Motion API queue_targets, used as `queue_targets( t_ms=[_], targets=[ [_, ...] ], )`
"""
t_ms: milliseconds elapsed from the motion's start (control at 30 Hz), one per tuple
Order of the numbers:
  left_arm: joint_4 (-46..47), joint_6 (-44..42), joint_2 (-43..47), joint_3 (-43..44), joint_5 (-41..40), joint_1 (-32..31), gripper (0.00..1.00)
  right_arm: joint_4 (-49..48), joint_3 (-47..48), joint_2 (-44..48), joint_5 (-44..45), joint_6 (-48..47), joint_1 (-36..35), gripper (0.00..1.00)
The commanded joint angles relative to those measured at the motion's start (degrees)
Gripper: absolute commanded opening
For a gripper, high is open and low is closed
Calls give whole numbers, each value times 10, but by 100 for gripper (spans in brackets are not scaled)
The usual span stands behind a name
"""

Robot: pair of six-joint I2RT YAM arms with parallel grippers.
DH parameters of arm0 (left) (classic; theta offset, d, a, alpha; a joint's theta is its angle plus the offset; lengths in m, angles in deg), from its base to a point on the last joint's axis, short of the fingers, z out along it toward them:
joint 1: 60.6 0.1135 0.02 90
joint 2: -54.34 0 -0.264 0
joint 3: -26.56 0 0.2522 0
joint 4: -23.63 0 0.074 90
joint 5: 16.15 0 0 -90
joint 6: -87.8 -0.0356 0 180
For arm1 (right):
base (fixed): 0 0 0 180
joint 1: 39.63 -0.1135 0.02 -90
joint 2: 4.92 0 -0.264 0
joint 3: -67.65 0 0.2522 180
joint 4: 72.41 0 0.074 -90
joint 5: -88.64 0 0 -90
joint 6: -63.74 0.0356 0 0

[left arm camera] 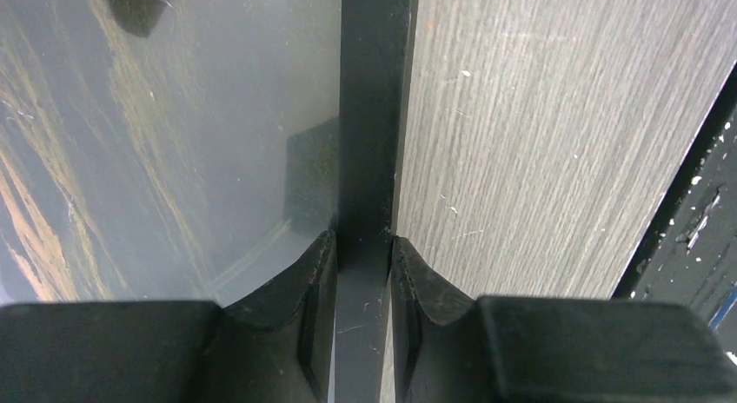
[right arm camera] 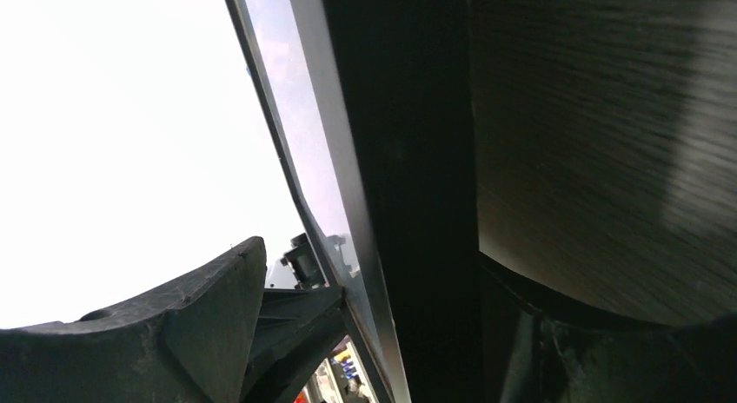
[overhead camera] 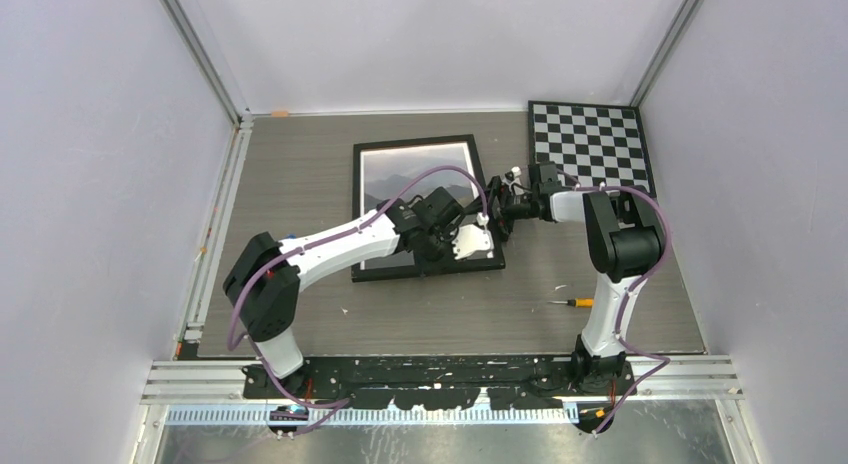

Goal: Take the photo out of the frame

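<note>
The frame lies face up in the middle of the table, black with a glossy front. The photo of grey mountains shows behind its glass. My left gripper is at the frame's near edge. In the left wrist view it is shut on the black frame rail, with the photo to the left. My right gripper is at the frame's right edge. In the right wrist view it stands open astride the rail, with a gap at the left finger.
A black-and-white checkered board lies at the back right, close behind the right arm. A small screwdriver with an orange handle lies near the right arm's base. Grey walls and metal rails close in the wood-grain table.
</note>
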Motion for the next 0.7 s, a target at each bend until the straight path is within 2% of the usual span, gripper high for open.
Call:
queue_targets(
  t_ms=[0,267,333,400,500,567,667],
  targets=[
    [62,37,35,29,-9,23,0,-48,-11,24,-38,47,3,80],
    [82,48,29,28,-10,29,0,-35,-54,70,-43,43,9,80],
    [85,51,29,27,-1,30,0,-34,-59,77,-42,42,9,77],
    [85,53,30,25,10,30,0,-36,-60,83,-40,48,9,72],
    [81,57,29,24,9,30,0,-35,-58,95,-39,58,10,57],
    [72,60,29,30,4,30,8,-22,-53,107,-38,59,11,44],
    [62,72,37,36,6,36,32,32,-44,129,-31,41,21,28]
  ],
)
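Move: The left hand already grips the raised near edge of the frame, whose middle lies about 13 cm ahead of it and some 4 cm lower. The frame's right edge is already between the right hand's open fingers, practically at the hand point; from the left hand that spot is about 12 cm ahead, 14 cm right and 3 cm down. From the right hand, the chessboard sits some 12 cm farther out, 20 cm right and 5 cm below. The right fingers close to about half their earlier gap and pinch the frame's right edge, after the hand has slid back about 2 cm towards the near right corner and risen about as much. The left hand keeps its grip on the near edge and swings it roughly 2.5 cm forward, with a slight lift and a small counter-clockwise turn. ##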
